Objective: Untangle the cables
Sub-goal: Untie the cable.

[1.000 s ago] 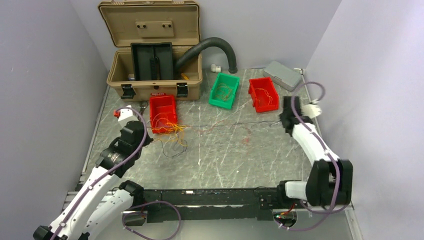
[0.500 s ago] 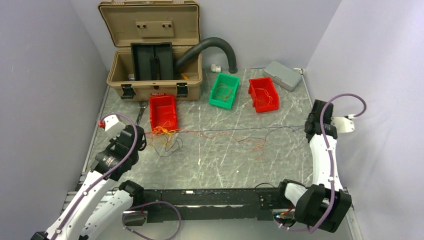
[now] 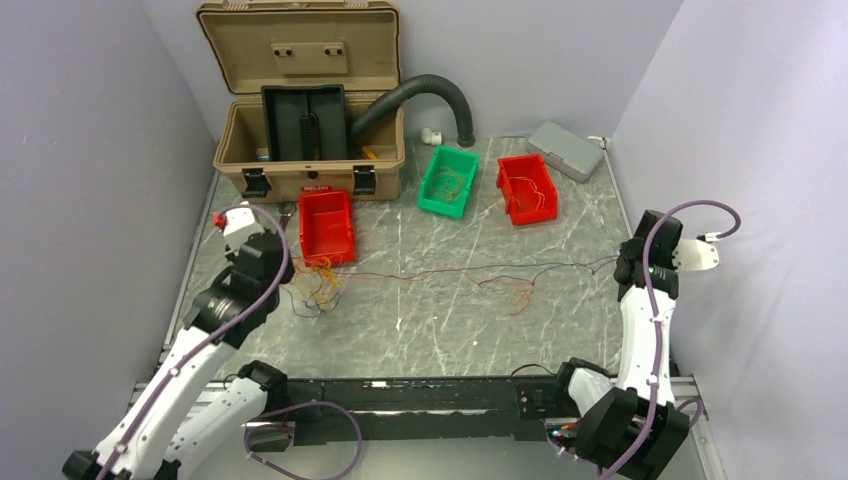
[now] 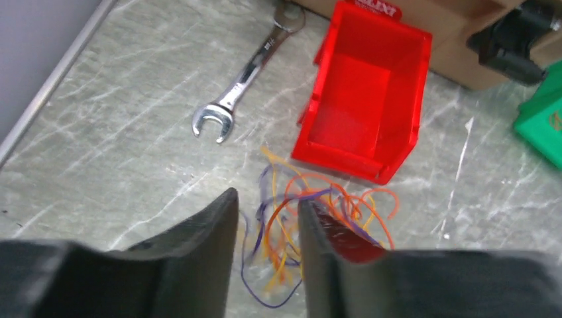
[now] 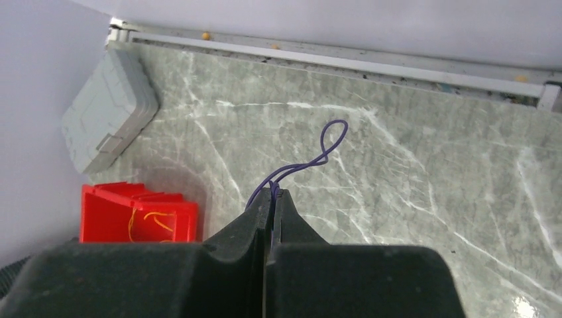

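The cables are thin wires: a loose orange, yellow and purple tangle (image 3: 318, 285) lies in front of the left red bin (image 3: 327, 222). One dark wire (image 3: 470, 270) runs taut from the tangle across the table to my right gripper (image 3: 627, 266). In the right wrist view that gripper (image 5: 272, 192) is shut on the purple wire (image 5: 331, 132), which loops out past the tips. My left gripper (image 4: 266, 202) hovers open over the tangle (image 4: 309, 175), with strands still up at its fingertips. Red and orange strands (image 3: 515, 295) lie mid-table.
A wrench (image 4: 245, 83) lies left of the red bin (image 4: 364, 99). At the back stand an open tan toolbox (image 3: 305, 110) with a black hose (image 3: 420, 95), a green bin (image 3: 449, 180), a second red bin (image 3: 526, 187) and a grey box (image 3: 565, 148).
My right gripper has pulled rightward toward the table edge, drawing the dark wire out long. The left gripper has opened and let go of the tangle, which shifted left.
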### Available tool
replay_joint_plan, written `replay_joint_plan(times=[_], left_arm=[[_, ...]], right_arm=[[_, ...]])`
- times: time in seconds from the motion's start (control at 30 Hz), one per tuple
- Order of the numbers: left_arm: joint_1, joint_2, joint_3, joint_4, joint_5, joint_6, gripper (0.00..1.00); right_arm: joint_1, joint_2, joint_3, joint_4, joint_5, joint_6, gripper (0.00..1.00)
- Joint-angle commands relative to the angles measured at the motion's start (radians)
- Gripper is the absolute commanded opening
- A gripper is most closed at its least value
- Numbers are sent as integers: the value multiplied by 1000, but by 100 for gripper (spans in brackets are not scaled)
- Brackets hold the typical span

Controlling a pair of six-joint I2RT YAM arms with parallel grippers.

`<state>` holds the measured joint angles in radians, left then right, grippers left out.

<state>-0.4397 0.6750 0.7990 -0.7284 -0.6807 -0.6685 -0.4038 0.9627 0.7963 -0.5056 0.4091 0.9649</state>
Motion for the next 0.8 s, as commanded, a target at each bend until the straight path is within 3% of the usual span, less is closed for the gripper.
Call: replay_joint_plan(times=[0.0, 0.03, 0.07, 0.13, 0.27, 0.37, 0.57, 0.77], left_arm=[[6, 93, 82, 42, 123, 114, 67], [6, 111, 92, 51, 164, 127, 83], [6, 127, 100, 63, 206, 146, 91], [6, 155, 105, 110, 344, 208, 99], [-3, 191, 49, 327, 703, 291, 100], [-49, 229, 24, 509, 844, 315, 99], [-219, 397, 126, 716, 914, 407, 99], [-253, 618, 291, 838, 924, 400, 100]], right_arm=[[66, -34, 29, 107, -60, -161, 0], [113, -30, 42, 109, -61, -178, 0], [185, -23, 59, 107, -50, -190, 0], [305, -11, 110, 103, -11, -218, 0], [512, 39, 274, 81, 30, -273, 0], [598, 81, 426, 58, -21, -298, 0], [716, 147, 673, 56, -185, -326, 0], [760, 198, 868, 89, -355, -274, 0]])
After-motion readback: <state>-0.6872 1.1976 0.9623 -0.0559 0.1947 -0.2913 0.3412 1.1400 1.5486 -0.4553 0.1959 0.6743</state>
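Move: The purple cable's end loop is still pinched in the right hand, and the cable runs left to the tangle at the left hand's fingertips. From the right hand, the right red bin is about 28 cm ahead, 25 cm left and 15 cm below; the green bin 32 ahead, 44 left. The cable's middle stretch lies some 30 cm right of the left hand, 3 ahead, 10 below; the left red bin 25 ahead, 11 right. The purple cable is drawn up by the right hand, which keeps its pinch and sweeps left and then steeply up, nearly 30 cm each way, with about 8 cm forward, its fingers swinging counter-clockwise and tipping up. The left hand opens wide, lets go of the tangle and travels some 28 cm right, lastly rising a little, turning clockwise about 70 degrees towards the lifted stretch. ##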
